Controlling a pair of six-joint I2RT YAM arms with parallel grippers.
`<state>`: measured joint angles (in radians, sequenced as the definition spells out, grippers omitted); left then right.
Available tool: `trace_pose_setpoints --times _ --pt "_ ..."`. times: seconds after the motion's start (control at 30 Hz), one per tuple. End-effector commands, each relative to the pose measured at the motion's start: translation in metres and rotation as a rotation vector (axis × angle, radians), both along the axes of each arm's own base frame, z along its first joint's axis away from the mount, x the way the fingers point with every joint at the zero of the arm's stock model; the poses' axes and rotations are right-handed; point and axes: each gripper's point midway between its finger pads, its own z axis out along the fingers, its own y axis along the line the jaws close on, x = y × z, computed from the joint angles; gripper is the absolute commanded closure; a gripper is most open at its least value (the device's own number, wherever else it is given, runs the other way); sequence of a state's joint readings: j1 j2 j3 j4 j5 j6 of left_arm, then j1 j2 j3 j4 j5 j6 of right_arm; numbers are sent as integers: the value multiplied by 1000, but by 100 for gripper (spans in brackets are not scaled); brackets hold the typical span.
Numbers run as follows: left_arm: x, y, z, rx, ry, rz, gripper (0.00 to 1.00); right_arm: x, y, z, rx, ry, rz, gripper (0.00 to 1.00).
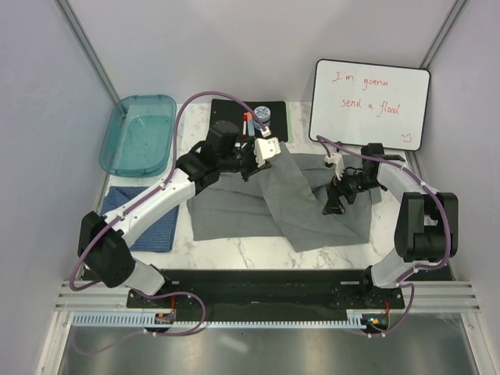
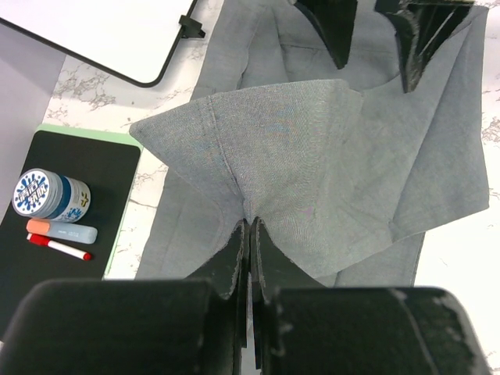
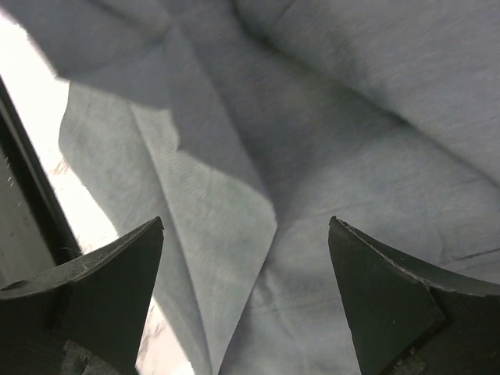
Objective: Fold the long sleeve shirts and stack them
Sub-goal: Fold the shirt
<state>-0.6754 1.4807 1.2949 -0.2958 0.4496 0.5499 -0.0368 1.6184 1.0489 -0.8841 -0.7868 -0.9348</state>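
The grey long sleeve shirt [image 1: 250, 211] lies spread across the middle of the table. My left gripper [image 1: 269, 152] is shut on a pinch of it, and the cloth rises in a fan from the fingertips [image 2: 251, 223] over the flat part of the grey shirt [image 2: 437, 172]. My right gripper [image 1: 336, 199] hovers open just above the shirt's right side, with nothing between its fingers [image 3: 246, 223]; a folded flap of the grey shirt [image 3: 211, 219] lies below. The blue shirt [image 1: 144, 223] sits folded at the table's left, partly under the left arm.
A teal tray [image 1: 141, 133] stands at the back left. A whiteboard [image 1: 369, 101] leans at the back right. A black mat [image 1: 269, 117] behind the shirt holds a jar [image 2: 51, 195], a light-blue marker with an orange cap [image 2: 62, 231] and a red marker [image 2: 58, 248].
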Motion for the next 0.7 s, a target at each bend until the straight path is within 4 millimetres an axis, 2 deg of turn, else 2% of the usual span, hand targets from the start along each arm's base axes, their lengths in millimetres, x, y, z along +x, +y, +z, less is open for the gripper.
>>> trace_pose_setpoints --times 0.0,0.1,0.2,0.27,0.3,0.37,0.4,0.47,0.5,0.57,0.6,0.67 --pt "4 -1 45 -84 -99 -10 98 20 16 3 104 -70 -26 6" --pt "4 -1 49 -90 -105 -8 98 18 21 -8 101 -55 0 8" --pt "6 0 52 -94 -114 -4 98 16 23 -15 100 -32 2 16" --pt "5 2 58 -102 -128 -2 98 17 22 -20 93 -11 -9 29" --pt "5 3 62 -108 -131 1 98 17 22 -21 90 -5 -14 40" --pt "3 6 67 -118 -131 10 98 16 21 -22 87 10 -20 49" --pt "0 8 74 -130 -137 11 98 15 21 -22 87 10 -20 64" --pt "-11 9 82 -151 -124 -27 98 15 20 -16 84 2 -30 80" --pt "-22 14 90 -160 -127 -45 98 14 19 -12 83 3 -38 92" --pt "-53 12 89 -165 -109 -185 98 15 17 5 86 -37 -52 98" --pt "-76 16 75 -132 -38 -258 98 13 15 12 86 -46 -56 100" --pt "-136 13 65 -147 57 -482 98 9 13 30 75 -106 -47 100"
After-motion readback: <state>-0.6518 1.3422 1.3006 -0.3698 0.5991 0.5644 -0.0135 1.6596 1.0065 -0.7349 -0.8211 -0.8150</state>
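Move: The right hand, open just over the shirt, goes for a raised fold about 3 cm below it, 1 cm ahead and 1 to 2 cm to its left. The shirt part already held in the left fingers is some 25 cm to the right hand's left, 5 cm ahead and 18 cm higher; the whiteboard's middle is about 35 cm ahead and 12 cm right. From the left hand that fold lies roughly 24 cm right, 4 cm back and 20 cm down. The right hand sinks about 3 cm onto the shirt, easing slightly forward and left, and its wide-open fingers shut fully to pinch the raised fold, after which it starts back up by a centimetre or so. The left hand keeps its closed grip on the lifted part of the shirt, barely moving at first, then rises about 5 cm and at the end swings some 4 cm back towards the base with a small wrist tilt. ##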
